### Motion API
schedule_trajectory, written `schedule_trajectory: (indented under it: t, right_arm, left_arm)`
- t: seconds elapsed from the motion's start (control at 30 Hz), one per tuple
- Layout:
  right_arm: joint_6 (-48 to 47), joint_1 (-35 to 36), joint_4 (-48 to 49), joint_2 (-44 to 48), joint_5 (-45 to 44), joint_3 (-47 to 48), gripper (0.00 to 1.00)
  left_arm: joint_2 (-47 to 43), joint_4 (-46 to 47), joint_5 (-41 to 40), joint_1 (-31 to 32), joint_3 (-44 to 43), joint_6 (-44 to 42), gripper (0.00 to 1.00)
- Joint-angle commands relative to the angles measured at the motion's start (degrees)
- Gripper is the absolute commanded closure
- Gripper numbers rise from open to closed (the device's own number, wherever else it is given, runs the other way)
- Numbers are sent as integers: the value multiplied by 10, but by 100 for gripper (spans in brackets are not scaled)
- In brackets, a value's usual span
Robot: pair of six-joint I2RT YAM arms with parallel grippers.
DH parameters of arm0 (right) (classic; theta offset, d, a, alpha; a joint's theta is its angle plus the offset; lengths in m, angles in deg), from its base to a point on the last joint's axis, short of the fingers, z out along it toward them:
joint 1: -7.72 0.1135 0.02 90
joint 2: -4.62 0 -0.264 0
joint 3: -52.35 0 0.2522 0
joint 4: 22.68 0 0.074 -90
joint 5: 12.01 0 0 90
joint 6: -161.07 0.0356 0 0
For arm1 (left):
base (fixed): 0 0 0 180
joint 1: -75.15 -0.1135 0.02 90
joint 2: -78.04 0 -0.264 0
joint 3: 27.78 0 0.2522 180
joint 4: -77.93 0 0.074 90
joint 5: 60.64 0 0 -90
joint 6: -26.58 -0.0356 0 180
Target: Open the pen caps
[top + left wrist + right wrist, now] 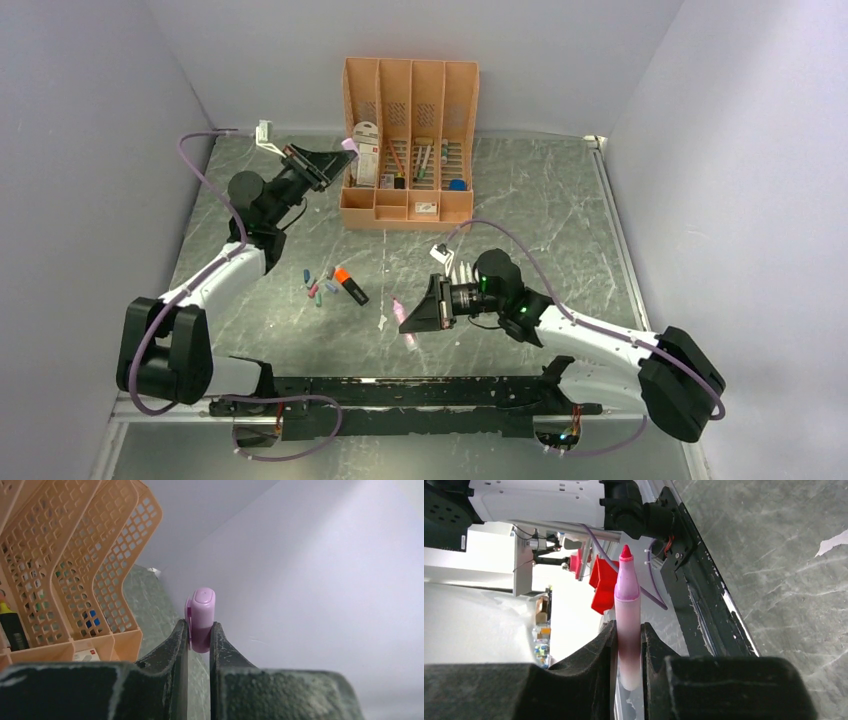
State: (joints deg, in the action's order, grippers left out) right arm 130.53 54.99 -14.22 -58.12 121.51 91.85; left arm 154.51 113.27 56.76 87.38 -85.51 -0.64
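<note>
My left gripper (338, 155) is raised next to the organizer and is shut on a pink pen cap (349, 145). In the left wrist view the cap (201, 615) stands upright between the jaws of the left gripper (200, 629), off its marker. My right gripper (418, 313) hovers low over the table's middle, shut on the body of a pink marker (404, 322). The right wrist view shows that marker (628, 615) uncapped, its red tip bare, in the right gripper (628, 630). Several small coloured caps lie beside an orange-capped black highlighter (349, 284).
A peach desk organizer (408, 205) with pens stands at the back centre, close to the left gripper (75, 565). A black rail (400, 393) runs along the near edge. A small white scrap (383, 321) lies on the marble top. Grey walls close in on three sides.
</note>
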Motion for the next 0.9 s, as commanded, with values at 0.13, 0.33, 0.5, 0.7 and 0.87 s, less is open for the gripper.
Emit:
schedule_trajectory:
  t: [0.13,0.33,0.5,0.7,0.87]
  right_arm:
    - [-113,-14,-215,-3,-75,82,100]
    - [-251,-35,-438,-83,-264,208,100]
    - [-289,-47,-519,-179,-408,286,100]
    - [-304,-63,-528,-270,-504,332,100]
    - [-318,-73,-515,-327,-540,347,100]
  left_arm:
    - [-63,-304,64,-4,-55,-109,83]
    - [-143,-620,52,-3,-38,-211,82]
    - [-220,-699,35,-3,6,-231,81]
    - [-229,-747,26,-3,3,-259,82]
    - [-229,-738,30,-3,11,-256,82]
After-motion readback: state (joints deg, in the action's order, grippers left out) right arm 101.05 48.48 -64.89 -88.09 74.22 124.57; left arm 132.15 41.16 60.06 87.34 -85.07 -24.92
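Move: The left gripper, high up with the pink cap, is taking it to the loose caps, about 11 cm back, 9 cm left and 32 cm below; the orange-and-black highlighter lies some 11 cm back, 1 cm left and 32 cm below. From the right gripper, holding the uncapped pink pen, the row of uncapped pens is around 16 cm ahead, 15 cm right and 17 cm below; that highlighter is 17 cm ahead, 12 cm left and 17 cm below. Carry the pink pen forward about 16 cm with the right gripper, swinging down and to the right towards the near side of the pen row, while tipping the fingers from sideways to steeply down, some 65 degrees. Meanwhile draw the left gripper back and down towards the loose caps, about 13 cm each way, tilting its fingers down. Keep both grips shut. ##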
